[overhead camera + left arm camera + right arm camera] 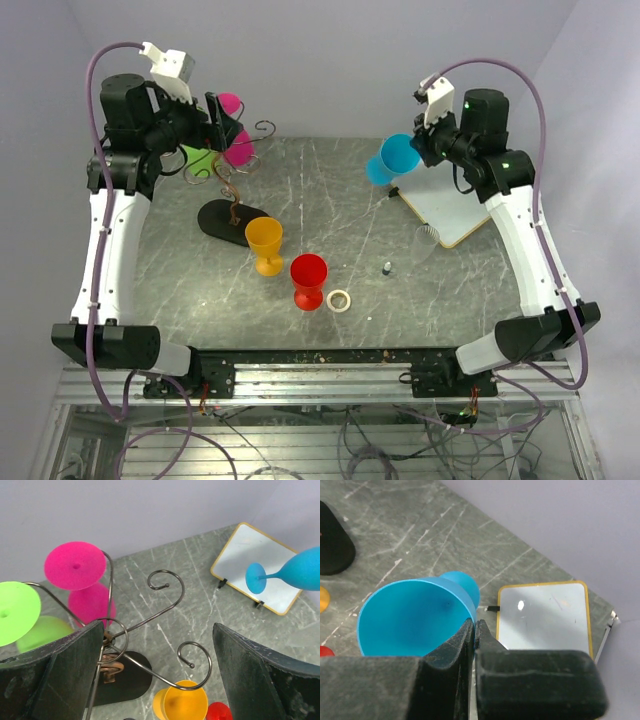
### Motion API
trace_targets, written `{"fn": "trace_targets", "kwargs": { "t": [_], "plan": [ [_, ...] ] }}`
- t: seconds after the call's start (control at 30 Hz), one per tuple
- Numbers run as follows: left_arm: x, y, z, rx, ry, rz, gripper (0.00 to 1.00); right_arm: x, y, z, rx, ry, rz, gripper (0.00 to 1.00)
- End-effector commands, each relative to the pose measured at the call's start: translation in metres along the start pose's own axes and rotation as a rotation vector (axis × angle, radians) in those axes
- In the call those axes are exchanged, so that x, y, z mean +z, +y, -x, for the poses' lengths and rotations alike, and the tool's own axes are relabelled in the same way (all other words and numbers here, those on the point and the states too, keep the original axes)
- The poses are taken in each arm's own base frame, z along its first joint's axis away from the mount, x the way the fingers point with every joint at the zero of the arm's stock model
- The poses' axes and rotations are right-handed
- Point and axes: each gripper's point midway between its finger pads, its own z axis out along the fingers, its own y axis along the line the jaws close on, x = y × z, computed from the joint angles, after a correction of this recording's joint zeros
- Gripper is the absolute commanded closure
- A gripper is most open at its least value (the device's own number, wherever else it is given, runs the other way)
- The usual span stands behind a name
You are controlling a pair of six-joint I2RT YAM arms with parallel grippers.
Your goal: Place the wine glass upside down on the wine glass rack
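Observation:
A blue wine glass [396,159] hangs in the air at the back right, lying on its side. My right gripper [475,625] is shut on the rim of this blue glass [415,615]. The wine glass rack [233,218] stands at the back left on its black oval base. A pink glass [236,146] and a green glass [199,158] hang upside down on the rack. My left gripper [157,628] is open just above the rack's curled arms [167,614], with nothing between its fingers. An empty hook [196,660] curls below it.
A yellow glass [264,243] and a red glass [308,281] stand upright in the middle of the table. A small white ring [339,300] lies beside the red one. A yellow-framed whiteboard [452,214] lies at the right, a tiny dark object [386,267] near it.

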Motion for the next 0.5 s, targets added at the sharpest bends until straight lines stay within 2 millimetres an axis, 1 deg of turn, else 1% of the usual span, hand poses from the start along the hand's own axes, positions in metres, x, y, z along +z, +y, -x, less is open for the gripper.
{"fn": "trace_targets", "kwargs": {
  "t": [0.0,0.1,0.2,0.27,0.37,0.47],
  "plan": [
    [0.006,-0.021,0.009,-0.028,-0.038,-0.113,0.0,-0.011,0.009,0.024,0.0,-0.063,0.058,1.0],
    [0.011,-0.03,0.004,-0.025,-0.033,-0.139,0.0,-0.012,0.015,0.031,0.002,-0.093,0.095,1.0],
    [0.019,-0.037,-0.003,-0.02,-0.022,-0.146,0.0,-0.007,0.02,0.039,0.011,-0.125,0.136,1.0],
    [0.027,-0.047,-0.01,-0.01,-0.003,-0.161,0.0,-0.003,0.027,0.047,0.018,-0.154,0.18,1.0],
    [0.04,-0.063,-0.016,-0.013,0.015,-0.186,0.0,-0.001,0.034,0.064,0.016,-0.211,0.222,1.0],
    [0.049,-0.078,-0.016,-0.069,0.019,-0.228,0.03,-0.001,0.038,0.082,0.018,-0.251,0.251,1.0]
  ]
}}
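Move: The blue wine glass, held by its rim in the right gripper, is about 30 cm right of the left gripper, some 2 cm farther out and 8 cm lower. From the left gripper the rack's hub is roughly 4 cm ahead, 2 cm left, 12 cm below; the pink glass 7 cm ahead, 1 cm left, 8 cm below. From the right gripper, the left gripper is about 35 cm left, level fore and aft, 5 cm higher. Bring the empty left gripper about 7 cm to the right, off the rack and towards the foot of the blue glass, sinking slightly and turning some 10 degrees clockwise with the fingers still wide open. Meanwhile keep the right fingers shut on the rim and carry the glass about 4 cm left and a little up to meet it, turning counter-clockwise. ##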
